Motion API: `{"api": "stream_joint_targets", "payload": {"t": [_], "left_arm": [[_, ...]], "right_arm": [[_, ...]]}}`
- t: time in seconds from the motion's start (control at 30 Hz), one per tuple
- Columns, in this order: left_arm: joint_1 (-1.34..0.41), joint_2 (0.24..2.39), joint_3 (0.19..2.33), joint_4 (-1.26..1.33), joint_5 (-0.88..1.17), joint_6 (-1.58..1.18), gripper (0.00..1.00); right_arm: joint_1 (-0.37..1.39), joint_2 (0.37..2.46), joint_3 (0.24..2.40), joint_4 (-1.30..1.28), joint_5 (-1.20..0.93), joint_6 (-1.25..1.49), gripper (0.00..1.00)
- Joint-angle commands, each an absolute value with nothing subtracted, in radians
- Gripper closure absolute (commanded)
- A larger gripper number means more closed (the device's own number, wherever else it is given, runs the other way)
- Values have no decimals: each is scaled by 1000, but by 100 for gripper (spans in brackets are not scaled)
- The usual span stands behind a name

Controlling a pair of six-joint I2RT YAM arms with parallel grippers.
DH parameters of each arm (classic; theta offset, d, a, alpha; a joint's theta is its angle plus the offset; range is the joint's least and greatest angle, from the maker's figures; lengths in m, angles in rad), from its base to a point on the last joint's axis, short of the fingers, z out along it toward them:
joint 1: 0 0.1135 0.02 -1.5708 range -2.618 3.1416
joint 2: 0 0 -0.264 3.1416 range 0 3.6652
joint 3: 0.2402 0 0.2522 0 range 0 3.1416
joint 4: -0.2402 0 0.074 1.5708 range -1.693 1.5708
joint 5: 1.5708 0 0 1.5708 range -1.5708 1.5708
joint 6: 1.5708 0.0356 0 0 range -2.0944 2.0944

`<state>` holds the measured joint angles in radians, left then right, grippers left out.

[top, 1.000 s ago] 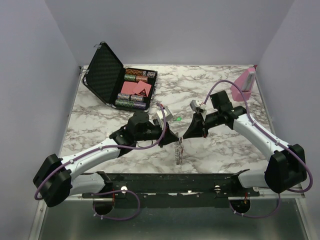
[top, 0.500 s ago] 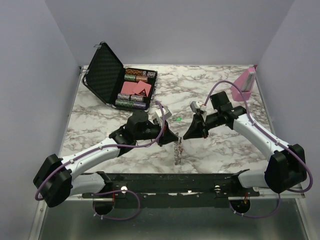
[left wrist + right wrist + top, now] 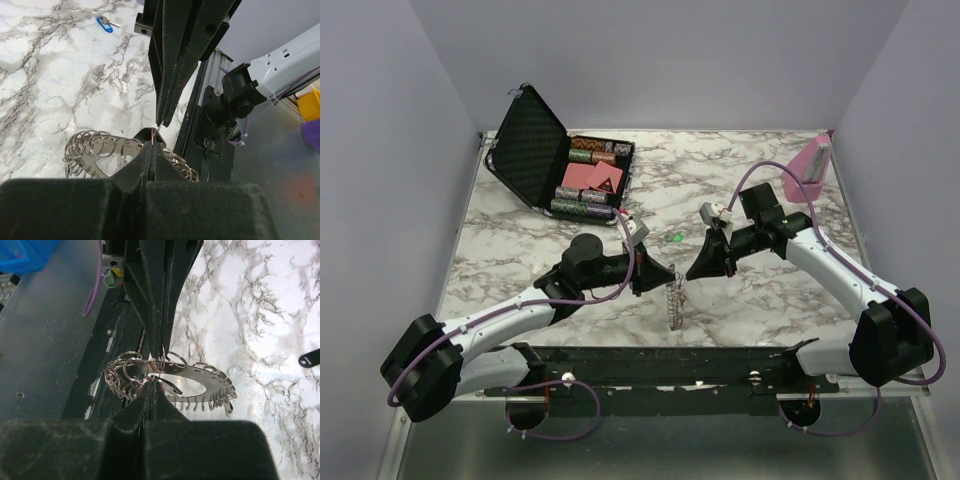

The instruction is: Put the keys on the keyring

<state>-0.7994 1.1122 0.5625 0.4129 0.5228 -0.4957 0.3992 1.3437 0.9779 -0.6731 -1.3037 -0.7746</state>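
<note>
The keyring (image 3: 675, 300) is a silvery metal band carrying several small rings. It hangs limp above the table's near edge, under two gripper tips that meet. My left gripper (image 3: 151, 145) is shut, pinching the keyring (image 3: 100, 145) at its top, and a thin red sliver shows at its tip. My right gripper (image 3: 154, 381) is shut on a small ring of the keyring (image 3: 200, 375). A green key (image 3: 676, 238) lies just behind the grippers. In the left wrist view a blue key (image 3: 104, 23) lies on the marble. A black key (image 3: 310, 358) shows at the right edge of the right wrist view.
An open black case (image 3: 570, 170) of poker chips and cards stands at the back left. A pink stand (image 3: 810, 165) sits at the back right corner. The black mounting rail (image 3: 660, 365) runs along the near edge, right under the hanging keyring.
My left arm has drawn back and lower to the left, its wrist turning, while its tip stays at the keyring. The right arm and the hanging keyring hardly moved.
</note>
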Motion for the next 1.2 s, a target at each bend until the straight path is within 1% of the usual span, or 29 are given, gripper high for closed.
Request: {"api": "stream_joint_targets", "payload": {"t": [0.0,0.3,0.6,0.8,1.07,1.17], "left_arm": [[-795,1080,519,659,492,-528,100],[-807,1085,471,782,469,-477,100],[-811,1074,419,853,451,-439,100],[-815,1083,425,822,480,-400,100],[-816,1043,436,720,522,-322,100],[-818,1046,445,700,538,-308,100]], "right_arm": [[405,1344,976,-655,-1327,-739,100],[406,1344,966,-624,-1347,-700,100],[407,1341,965,-620,-1361,-695,99],[403,1338,980,-664,-1382,-732,82],[377,1328,997,-690,-1422,-735,65],[377,1327,994,-674,-1420,-716,61]]}}
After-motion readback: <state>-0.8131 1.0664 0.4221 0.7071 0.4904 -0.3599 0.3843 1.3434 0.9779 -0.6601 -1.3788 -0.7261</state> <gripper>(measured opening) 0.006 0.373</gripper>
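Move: The small wire ring I'm working on is already pinched between my hands: about 2 cm to the right of my left hand and 2 cm to the left of my right, level with both. From my left hand, the big keyring's middle hangs some 5 cm below, 3 cm back and 1 cm right. The green key lies about 15 cm ahead, level sideways, and the black key 13 cm ahead and 9 cm left, both some 14 cm below. My left hand keeps its shut grip at the keyring's upper edge and lifts about 1.5 cm, rolling its forward side up some 15 degrees and tilting its tips up a little. My right hand follows up about 1 cm with the small ring, then spreads its fingers to roughly a third open and lets go of it, easing back only slightly. ##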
